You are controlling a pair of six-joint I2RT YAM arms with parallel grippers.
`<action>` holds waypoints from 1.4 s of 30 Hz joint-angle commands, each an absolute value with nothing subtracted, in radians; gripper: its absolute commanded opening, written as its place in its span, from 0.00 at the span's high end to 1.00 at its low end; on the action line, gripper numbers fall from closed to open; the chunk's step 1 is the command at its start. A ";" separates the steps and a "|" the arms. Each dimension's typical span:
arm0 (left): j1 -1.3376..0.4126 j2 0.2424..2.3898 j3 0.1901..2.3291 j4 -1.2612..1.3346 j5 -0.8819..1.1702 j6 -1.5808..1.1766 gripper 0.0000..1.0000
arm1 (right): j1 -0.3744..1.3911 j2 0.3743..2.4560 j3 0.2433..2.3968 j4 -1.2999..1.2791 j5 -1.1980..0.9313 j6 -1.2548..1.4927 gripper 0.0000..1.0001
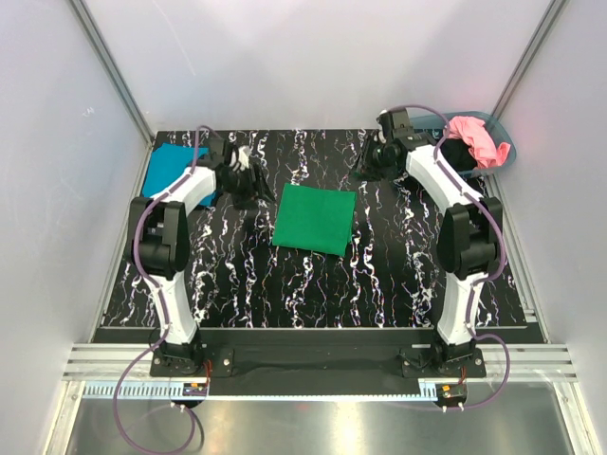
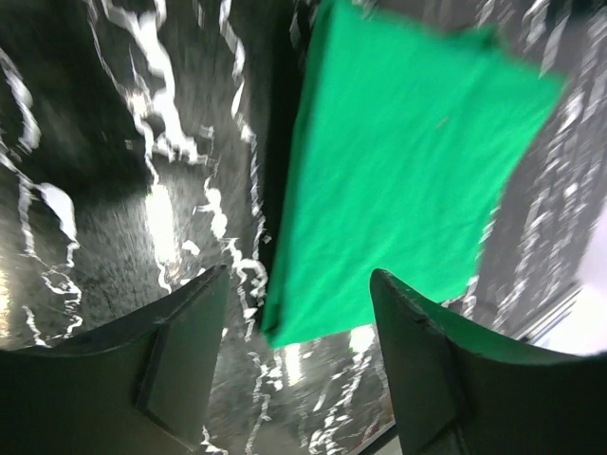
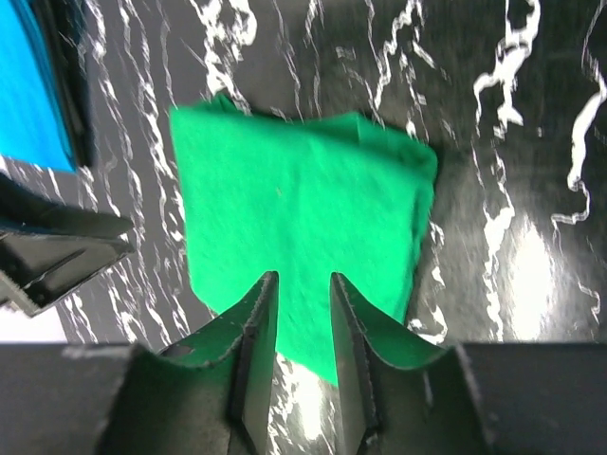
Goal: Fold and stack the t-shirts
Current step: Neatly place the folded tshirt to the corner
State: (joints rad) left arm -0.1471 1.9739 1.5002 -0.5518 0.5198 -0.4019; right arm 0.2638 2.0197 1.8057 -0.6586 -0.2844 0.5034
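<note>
A bright green t-shirt (image 1: 315,220) lies folded into a flat rectangle in the middle of the black marbled table (image 1: 237,284). It also shows in the left wrist view (image 2: 408,161) and the right wrist view (image 3: 303,209). My left gripper (image 1: 248,180) hovers off its left edge, jaws part open (image 2: 299,275) and empty. My right gripper (image 1: 375,156) hangs behind its far right corner, open by a narrow gap (image 3: 303,277) with nothing in it. A teal blue t-shirt (image 1: 171,169) lies folded at the back left (image 3: 33,85). A pink t-shirt (image 1: 474,140) sits crumpled over something black (image 1: 457,156) at the back right.
A grey-blue oval basket (image 1: 503,133) at the back right corner holds the pink and black cloth. White walls with metal rails close in the table on three sides. Both arm bases stand on the near rail.
</note>
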 commanded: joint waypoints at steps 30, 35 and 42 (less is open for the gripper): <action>-0.235 2.178 1.563 -0.619 0.457 -0.374 0.31 | 0.250 2.057 1.305 -0.359 -0.627 0.499 0.69; -0.235 2.191 1.579 -0.686 0.431 -0.327 0.31 | 0.247 2.095 1.307 -0.425 -0.595 0.431 0.69; -0.250 2.217 1.506 -0.600 0.480 -0.384 0.32 | 0.247 2.111 1.338 -0.442 -0.595 0.431 0.70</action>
State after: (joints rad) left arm -0.2337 2.1597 1.5650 -0.5701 0.5472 -0.3985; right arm 0.2497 2.0701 1.3167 -0.4068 -0.6426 0.4717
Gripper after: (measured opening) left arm 0.678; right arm 0.305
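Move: The folded green t-shirt lies between the hands. Its middle is about 4 cm back, 11 cm to the right and 8 cm below the left hand; from the right hand it is some 8 cm back, 10 cm left and 14 cm down. The blue folded t-shirt sits about 10 cm ahead and 19 cm left of the left hand, and the laundry basket roughly 14 cm ahead and 23 cm right of the right hand. The right hand sinks about 13 cm while drawing back some 10 cm, slowly at first and then steeply, its wrist tipping more downward by roughly 20 degrees, until its partly open fingers come to a stop at the near part of the green shirt's right edge. The left hand drops about 6 cm and shifts right about 4 cm with a slight clockwise turn, fingers staying wide open, so that they end straddling the shirt's left edge, one over the cloth and one over the bare table. ##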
